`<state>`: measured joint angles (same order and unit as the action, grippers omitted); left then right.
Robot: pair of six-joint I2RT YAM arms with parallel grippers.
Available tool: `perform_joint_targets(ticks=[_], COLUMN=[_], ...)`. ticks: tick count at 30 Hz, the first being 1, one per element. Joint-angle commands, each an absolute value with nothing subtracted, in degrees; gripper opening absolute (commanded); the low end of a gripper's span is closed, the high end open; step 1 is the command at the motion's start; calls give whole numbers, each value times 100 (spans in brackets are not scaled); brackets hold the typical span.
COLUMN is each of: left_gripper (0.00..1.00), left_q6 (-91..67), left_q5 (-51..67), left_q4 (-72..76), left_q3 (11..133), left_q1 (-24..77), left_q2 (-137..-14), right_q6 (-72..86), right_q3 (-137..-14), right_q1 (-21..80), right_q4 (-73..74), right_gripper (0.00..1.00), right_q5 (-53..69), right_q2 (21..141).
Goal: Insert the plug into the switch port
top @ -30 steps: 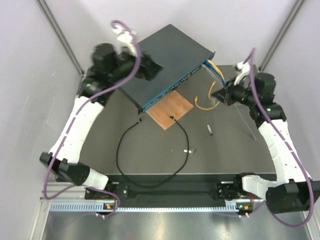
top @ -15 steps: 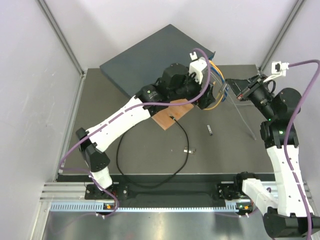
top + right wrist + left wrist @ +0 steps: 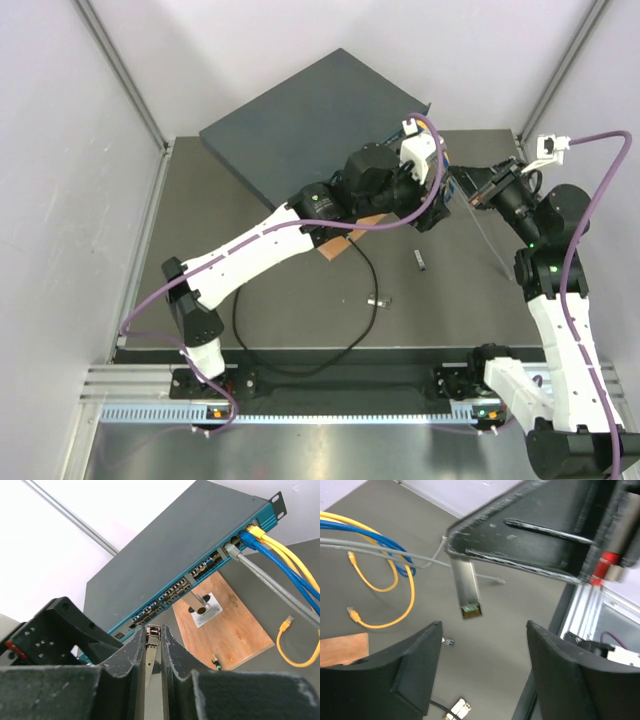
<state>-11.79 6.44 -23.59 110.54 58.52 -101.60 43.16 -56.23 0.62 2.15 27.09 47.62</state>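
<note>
The switch (image 3: 300, 120) is a flat dark box at the back; its teal front face with the row of ports (image 3: 172, 592) shows in the right wrist view. A thin black cable (image 3: 300, 365) loops over the table, and its upper end runs under my left arm. A tiny connector, the cable's other end, lies on the brown board (image 3: 235, 625). My right gripper (image 3: 153, 629) is shut on a small silver stick (image 3: 467, 590), the plug, held in the air in front of the ports. Close beside it, my left gripper (image 3: 484, 625) hangs open above the table, holding nothing.
Yellow (image 3: 395, 605) and blue cables (image 3: 375, 537) run from the switch's right end, beside a grey one. A metal post on a plate (image 3: 200, 607) stands on the board. Two loose silver sticks (image 3: 420, 260) (image 3: 378, 299) lie on the mat. Frame posts flank the back.
My left arm swung from the back left, across the switch, to the right beside the right gripper, and its jaws narrowed a little. The right gripper rose and turned toward the switch, still gripping the stick.
</note>
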Motion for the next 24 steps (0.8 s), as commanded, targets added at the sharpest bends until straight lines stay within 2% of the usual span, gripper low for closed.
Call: perform_joint_targets(ticks=[1, 3, 8, 16, 17, 18, 20, 24], left_gripper=[69, 67, 54, 50, 46, 38, 33, 10], left_q6=[-1046, -958, -835, -861, -853, -835, -835, -800], left_q5=[106, 44, -140, -26, -35, -35, -26, -35], left_q4=[-1951, -1899, -1618, -1380, -1354, -1362, -1362, -1310], left_q3=[11276, 11268, 11092, 10846, 10837, 10828, 10820, 10784], left_q1=[5836, 5827, 5827, 5827, 5827, 5836, 5836, 5818], left_q2=[-10274, -10292, -10266, -10125, -10116, -10116, -10099, -10064], right_q6=[4474, 4491, 4588, 4526, 4535, 4526, 4526, 4509], right_q3=[-5643, -5608, -5528, -5458, -5458, -5449, -5467, -5441], right_q1=[35, 44, 53, 44, 44, 44, 53, 44], right_q4=[-211, -150, -149, -97, -97, -97, -79, -53], right_gripper=[0, 0, 0, 0, 0, 0, 0, 0], right_q5=[2733, 2751, 2804, 2812, 2821, 2821, 2813, 2830], right_q2=[4570, 4553, 4518, 4500, 4491, 4483, 4465, 4474])
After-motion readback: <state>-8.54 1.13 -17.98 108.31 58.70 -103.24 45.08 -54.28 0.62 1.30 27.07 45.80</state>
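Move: The plug is already held in the right fingertips, practically at that hand's own point. Its free end faces the open left fingers, with the plug's middle about 3 cm ahead of the left hand, 2 cm to its right and level with it. From the left hand, the switch's middle lies roughly 20 cm ahead, 23 cm left and 18 cm lower; the loose metal module lies on the table some 33 cm below, about 3 cm ahead and 1 cm left. Left hand eases about 2.5 cm forward and closes its fingers around the plug's free end; right keeps hold. ##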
